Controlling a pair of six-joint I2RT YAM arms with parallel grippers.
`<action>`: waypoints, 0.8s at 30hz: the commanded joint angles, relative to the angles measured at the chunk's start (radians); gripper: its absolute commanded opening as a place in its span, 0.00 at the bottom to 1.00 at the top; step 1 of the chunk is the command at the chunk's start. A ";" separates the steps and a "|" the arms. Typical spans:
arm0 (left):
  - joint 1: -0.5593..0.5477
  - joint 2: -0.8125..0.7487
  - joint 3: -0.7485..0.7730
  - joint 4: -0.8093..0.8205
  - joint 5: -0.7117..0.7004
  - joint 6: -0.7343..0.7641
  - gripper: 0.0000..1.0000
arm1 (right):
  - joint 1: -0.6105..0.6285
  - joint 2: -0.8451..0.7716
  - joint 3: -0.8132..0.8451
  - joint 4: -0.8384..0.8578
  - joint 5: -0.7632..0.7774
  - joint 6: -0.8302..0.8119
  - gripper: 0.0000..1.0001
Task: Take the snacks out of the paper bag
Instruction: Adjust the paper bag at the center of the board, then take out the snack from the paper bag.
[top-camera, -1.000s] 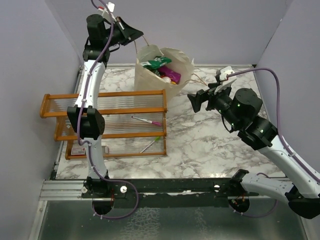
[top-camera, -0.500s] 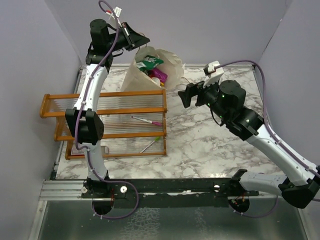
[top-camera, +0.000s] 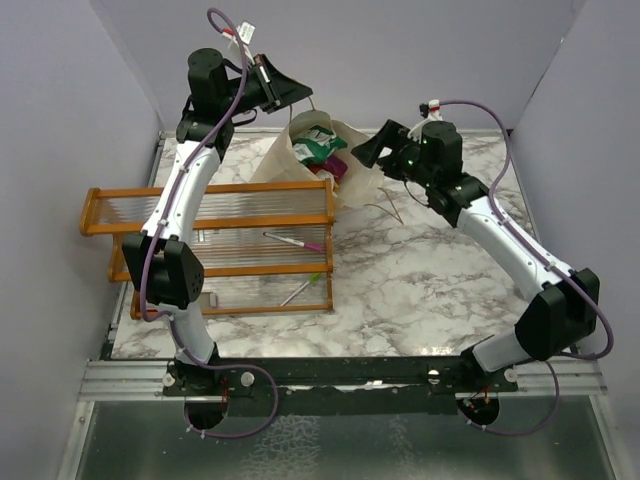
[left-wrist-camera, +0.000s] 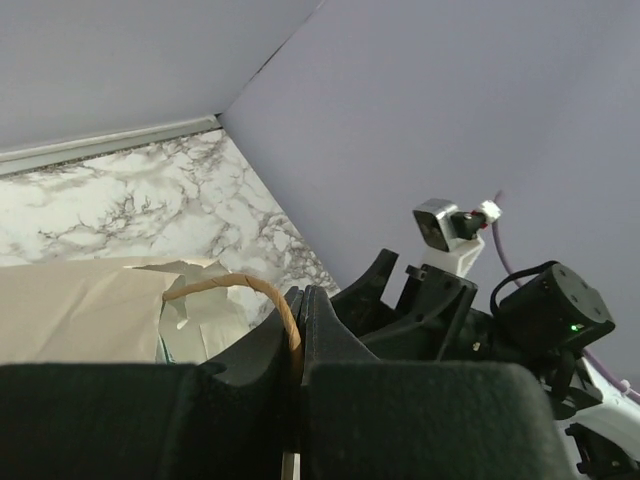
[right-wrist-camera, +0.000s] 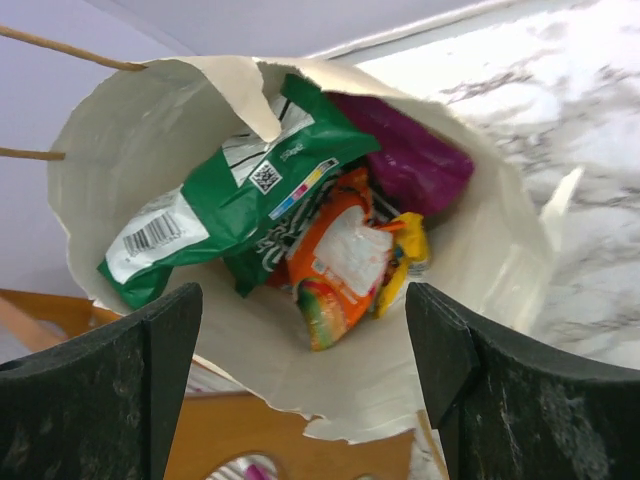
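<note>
The cream paper bag (top-camera: 365, 178) stands at the back of the table, its mouth open. My left gripper (top-camera: 303, 94) is above it, shut on one twine handle (left-wrist-camera: 225, 283), which runs between the pressed fingertips (left-wrist-camera: 318, 312). My right gripper (top-camera: 365, 150) hovers open over the mouth of the paper bag (right-wrist-camera: 130, 130), with nothing between its fingers (right-wrist-camera: 160, 340). Inside lie the snacks: a green-white packet (right-wrist-camera: 225, 200), an orange packet (right-wrist-camera: 340, 255), a magenta packet (right-wrist-camera: 410, 160) and a yellow one (right-wrist-camera: 412, 250). Green and magenta packets (top-camera: 322, 150) also show from above.
An orange wooden rack (top-camera: 210, 200) stands left of the bag, its edge against the bag's front (right-wrist-camera: 240, 430). Two pens (top-camera: 293, 242) lie on its slats. Walls close in behind and on both sides. Marble tabletop (top-camera: 430, 270) stretches to the right of the rack.
My right arm has swung left and back until its gripper is over the bag's mouth, its jaws a little narrower. The left gripper moved right with the handle, and the bag shifted.
</note>
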 joint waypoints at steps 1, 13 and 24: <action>-0.029 -0.053 0.008 0.073 -0.034 -0.018 0.00 | 0.003 0.049 -0.011 0.177 -0.194 0.216 0.83; -0.115 -0.036 0.026 0.031 -0.080 0.003 0.00 | 0.011 0.220 -0.043 0.316 -0.315 0.529 0.80; -0.129 -0.061 0.020 0.005 -0.097 0.015 0.00 | 0.026 0.279 -0.075 0.377 -0.308 0.588 0.78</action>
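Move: The left gripper, shut on the bag's handle, has the green snack pack some 18 cm below it, 4 cm farther out and 2 cm to its right. The right gripper is open beside the bag mouth, whose middle lies about 8 cm ahead, 8 cm left and 3 cm below. From this hand the green pack is roughly 10 cm ahead, 10 cm left and 6 cm down; the purple pack is 9 cm ahead, 7 cm left and 9 cm down. Bring the open right gripper about 7 cm left over the bag mouth, then sink it nearly as far into the opening towards the green pack, tipping the fingers down and rolling its left side up, some 25 degrees each. Meanwhile keep the left gripper shut on the handle and draw it about 5 cm right and slightly back, towards the right hand. ##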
